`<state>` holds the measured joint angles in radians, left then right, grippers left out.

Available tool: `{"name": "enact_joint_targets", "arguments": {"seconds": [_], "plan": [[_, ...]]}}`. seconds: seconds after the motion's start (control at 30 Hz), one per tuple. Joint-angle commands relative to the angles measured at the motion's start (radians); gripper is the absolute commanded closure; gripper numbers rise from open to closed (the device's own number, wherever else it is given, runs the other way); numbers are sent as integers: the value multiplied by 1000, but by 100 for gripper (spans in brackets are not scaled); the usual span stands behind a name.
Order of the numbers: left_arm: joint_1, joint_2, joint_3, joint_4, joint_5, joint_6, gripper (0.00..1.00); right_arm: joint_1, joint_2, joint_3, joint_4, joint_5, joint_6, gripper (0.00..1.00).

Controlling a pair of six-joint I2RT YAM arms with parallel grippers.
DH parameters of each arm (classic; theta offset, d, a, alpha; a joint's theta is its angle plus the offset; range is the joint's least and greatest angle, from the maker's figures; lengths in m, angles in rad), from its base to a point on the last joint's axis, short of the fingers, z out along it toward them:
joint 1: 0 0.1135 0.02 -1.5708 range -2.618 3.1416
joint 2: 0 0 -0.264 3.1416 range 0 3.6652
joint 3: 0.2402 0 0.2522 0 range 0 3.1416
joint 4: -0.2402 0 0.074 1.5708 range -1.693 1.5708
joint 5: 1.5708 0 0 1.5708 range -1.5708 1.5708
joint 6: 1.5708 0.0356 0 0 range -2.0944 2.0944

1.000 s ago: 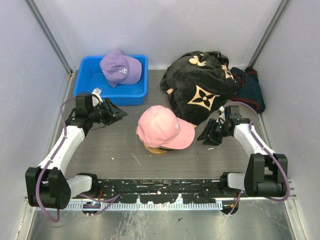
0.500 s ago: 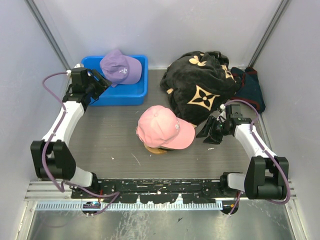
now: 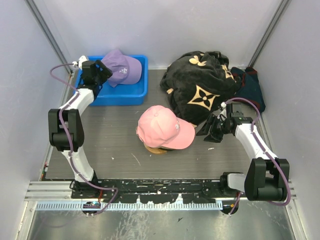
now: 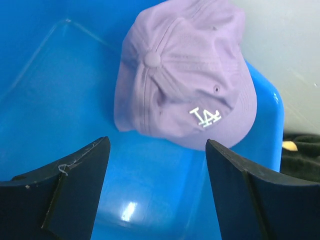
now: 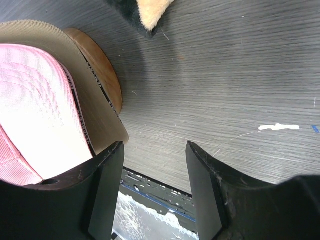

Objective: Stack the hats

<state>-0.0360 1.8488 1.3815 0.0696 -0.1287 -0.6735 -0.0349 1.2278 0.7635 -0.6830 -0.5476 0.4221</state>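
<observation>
A lavender hat [image 3: 121, 68] lies in the blue bin [image 3: 132, 94] at the back left. My left gripper [image 3: 102, 71] hovers over the bin's left part, open and empty. In the left wrist view, the lavender hat [image 4: 185, 75] is just beyond the left gripper [image 4: 157, 142]. A pink hat [image 3: 162, 126] sits mid-table on a wooden stand [image 5: 100, 70], with a tan brim [image 5: 95, 115] under it. My right gripper [image 3: 210, 131] is low beside the pink hat's brim, open and empty; the right gripper [image 5: 155, 145] frames bare table. A dark blue cloth [image 3: 251, 89] with red trim pokes out at the back right.
A large black cloth with tan flower marks [image 3: 200, 90] is heaped at the back right, partly over the dark blue cloth. Grey walls close in both sides and the back. A black rail [image 3: 160, 187] runs along the near edge.
My left arm has swung from the table's left side back over the blue bin, and its jaws have opened wider. The right gripper stayed near the pink hat and opened slightly.
</observation>
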Motion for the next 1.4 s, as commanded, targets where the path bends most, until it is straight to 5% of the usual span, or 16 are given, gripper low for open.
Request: {"name": "enact_joint_targets", "arguments": {"seconds": [0.0, 0.37, 0.63, 0.83, 1.37], "plan": [[27, 110, 83, 169, 34, 35, 15, -4, -29, 46, -10, 30, 22, 42], [97, 366, 285, 262, 189, -6, 15, -10, -32, 86, -67, 91, 39, 41], [109, 438, 356, 304, 328, -65, 74, -11, -2, 125, -81, 101, 40, 41], [108, 394, 327, 281, 497, -141, 96, -11, 7, 134, -65, 94, 43, 41], [108, -9, 108, 151, 587, -270, 100, -11, -40, 126, -26, 53, 33, 41]]}}
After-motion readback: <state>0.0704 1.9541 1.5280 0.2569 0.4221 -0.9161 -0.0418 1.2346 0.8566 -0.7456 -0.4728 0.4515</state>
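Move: The left gripper is open over the blue bin. The purple hat's middle lies about 6 cm ahead of it, 5 cm to its right and some 8 cm below; the bin's middle is roughly 2 cm back and 10 cm below. The pink hat topping the stack stands some 35 cm to the right and 33 cm back, slightly lower. From the right gripper, the purple hat is about 39 cm ahead and 54 cm to the left, at about its height. Bring the left gripper forward about 10 cm, sinking some 4 cm and easing slightly left, to the far left side of the purple hat's crown, fingers wide. Shut them right down to pinch the cloth, turning the hand clockwise and rolling its left side down about 20 degrees each. Then draw back and to the right while lifting about 11 cm, keeping the pinch. ##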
